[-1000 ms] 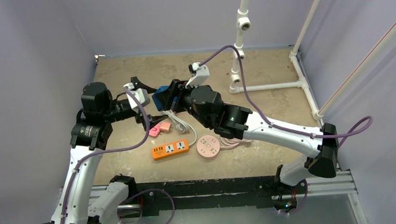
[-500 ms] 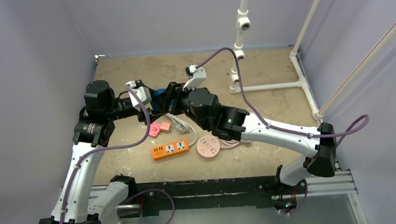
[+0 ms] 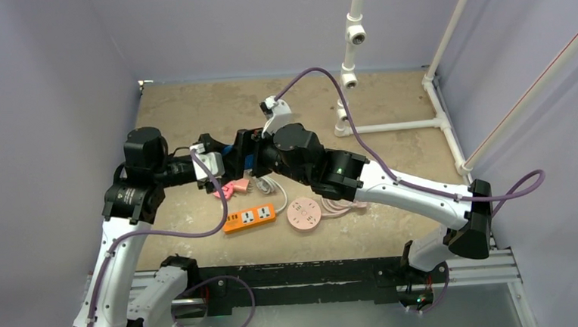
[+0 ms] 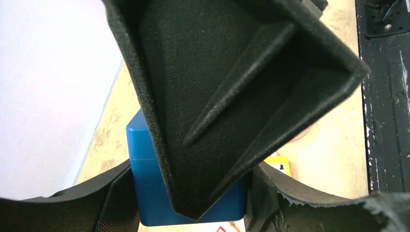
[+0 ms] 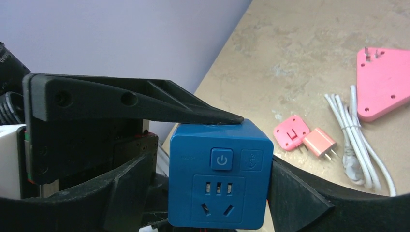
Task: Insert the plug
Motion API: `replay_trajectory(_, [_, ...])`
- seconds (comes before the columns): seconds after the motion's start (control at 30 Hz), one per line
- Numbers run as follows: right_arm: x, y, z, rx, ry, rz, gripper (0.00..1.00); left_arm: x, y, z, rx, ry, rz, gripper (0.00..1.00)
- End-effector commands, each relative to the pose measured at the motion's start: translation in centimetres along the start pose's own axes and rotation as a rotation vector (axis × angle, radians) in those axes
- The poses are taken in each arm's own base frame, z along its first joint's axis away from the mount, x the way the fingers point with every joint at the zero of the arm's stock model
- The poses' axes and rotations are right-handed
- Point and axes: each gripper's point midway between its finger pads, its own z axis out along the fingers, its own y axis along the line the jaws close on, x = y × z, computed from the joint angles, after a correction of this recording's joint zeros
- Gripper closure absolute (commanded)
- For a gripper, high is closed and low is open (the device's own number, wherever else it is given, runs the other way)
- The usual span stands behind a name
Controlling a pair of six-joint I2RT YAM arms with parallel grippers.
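A blue cube socket with a power button and one outlet face hangs above the table between both grippers. My left gripper is shut on the blue cube, one finger on each side. In the right wrist view, one of the left gripper's fingers lies along the cube's top. My right gripper stands open around the cube, with a gap showing on its left side. Two small pink plugs lie on the table, seen from above as pink plugs.
An orange power strip and a round pink socket lie near the front. A coiled white cable and a pink triangular block sit by the plugs. A white pipe frame stands at the back right.
My left gripper shut on the blue cube. My right gripper's jaws have spread wider around the cube.
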Motion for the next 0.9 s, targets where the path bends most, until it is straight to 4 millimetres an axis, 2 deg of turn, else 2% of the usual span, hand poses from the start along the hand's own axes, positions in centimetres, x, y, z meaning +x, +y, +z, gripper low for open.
replay_trajectory(0.0, [-2.2, 3.4, -2.3, -0.122, 0.003, 0.021, 0.21, -0.2, -0.7, -0.1, 0.024, -0.013, 0.073, 1.0])
replay_trajectory(0.17, [-2.0, 3.1, -1.9, -0.104, 0.013, 0.008, 0.38, -0.5, -1.1, -0.5, 0.018, -0.018, 0.079, 1.0])
replay_trajectory(0.23, [-1.9, 2.7, -1.6, -0.084, 0.015, 0.005, 0.5, -0.4, -1.3, -0.5, 0.02, -0.017, 0.078, 1.0])
replay_trajectory(0.33, [-1.7, 2.2, -1.4, -0.049, 0.023, 0.003, 0.77, 0.2, -1.5, -0.4, 0.021, -0.003, 0.06, 1.0])
replay_trajectory(0.37, [-1.6, 1.8, -1.3, -0.027, 0.028, 0.003, 0.86, 0.7, -1.4, -0.3, 0.017, 0.01, 0.043, 0.76])
replay_trajectory(0.4, [-1.3, 1.2, -1.2, 0.0, 0.038, -0.001, 0.93, 1.3, -1.4, -0.2, 0.016, 0.029, 0.024, 0.41])
replay_trajectory(0.43, [-0.8, 0.5, -1.1, 0.035, 0.058, -0.005, 0.99, 2.1, -1.5, -0.2, 0.021, 0.055, 0.008, 0.17])
replay_trajectory(0.47, [0.0, -0.5, -1.0, 0.078, 0.081, -0.01, 1.0, 3.0, -1.8, -0.1, 0.036, 0.084, -0.003, 0.08])
replay_trajectory(0.5, [1.0, -1.7, -0.8, 0.13, 0.111, -0.015, 1.0, 3.9, -2.1, -0.1, 0.053, 0.114, -0.004, 0.04])
replay_trajectory(0.63, [5.5, -6.7, -1.4, 0.325, 0.245, -0.03, 1.0, 7.2, -3.6, -0.3, 0.112, 0.214, -0.045, 0.01])
replay_trajectory(0.67, [5.8, -7.7, -1.5, 0.363, 0.242, -0.039, 1.0, 8.0, -4.0, -0.3, 0.128, 0.235, -0.048, 0.01])
replay_trajectory(0.87, [8.2, -9.5, -2.2, 0.393, 0.302, -0.047, 1.0, 12.5, -6.6, -1.1, 0.22, 0.365, -0.048, 0.01])
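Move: Between both grippers is the blue cube plug, still held by the left hand with its middle about 2 cm to the right of that hand's point and 1 cm above it. The right hand's open fingers straddle the cube, its middle some 1 cm left and 1 cm below. From the right hand the orange power strip lies roughly 3 cm ahead, 1 cm right and 33 cm below; at much the same depth, the round pink socket is 16 cm right and 3 cm ahead, the salmon adapter 12 cm ahead and 1 cm left. Closing its fingers on the cube's sides, the right hand takes over the grip while both arms ease slightly back and down; only then do the left fingers open wide and let go. Both hands then sink at growing speed: the right, with the cube, about 12 cm down and 4 cm right towards the strip, tipping some 25 degrees to point more steeply down; the left, empty, about 11 cm down and a little left, away from the cube. ##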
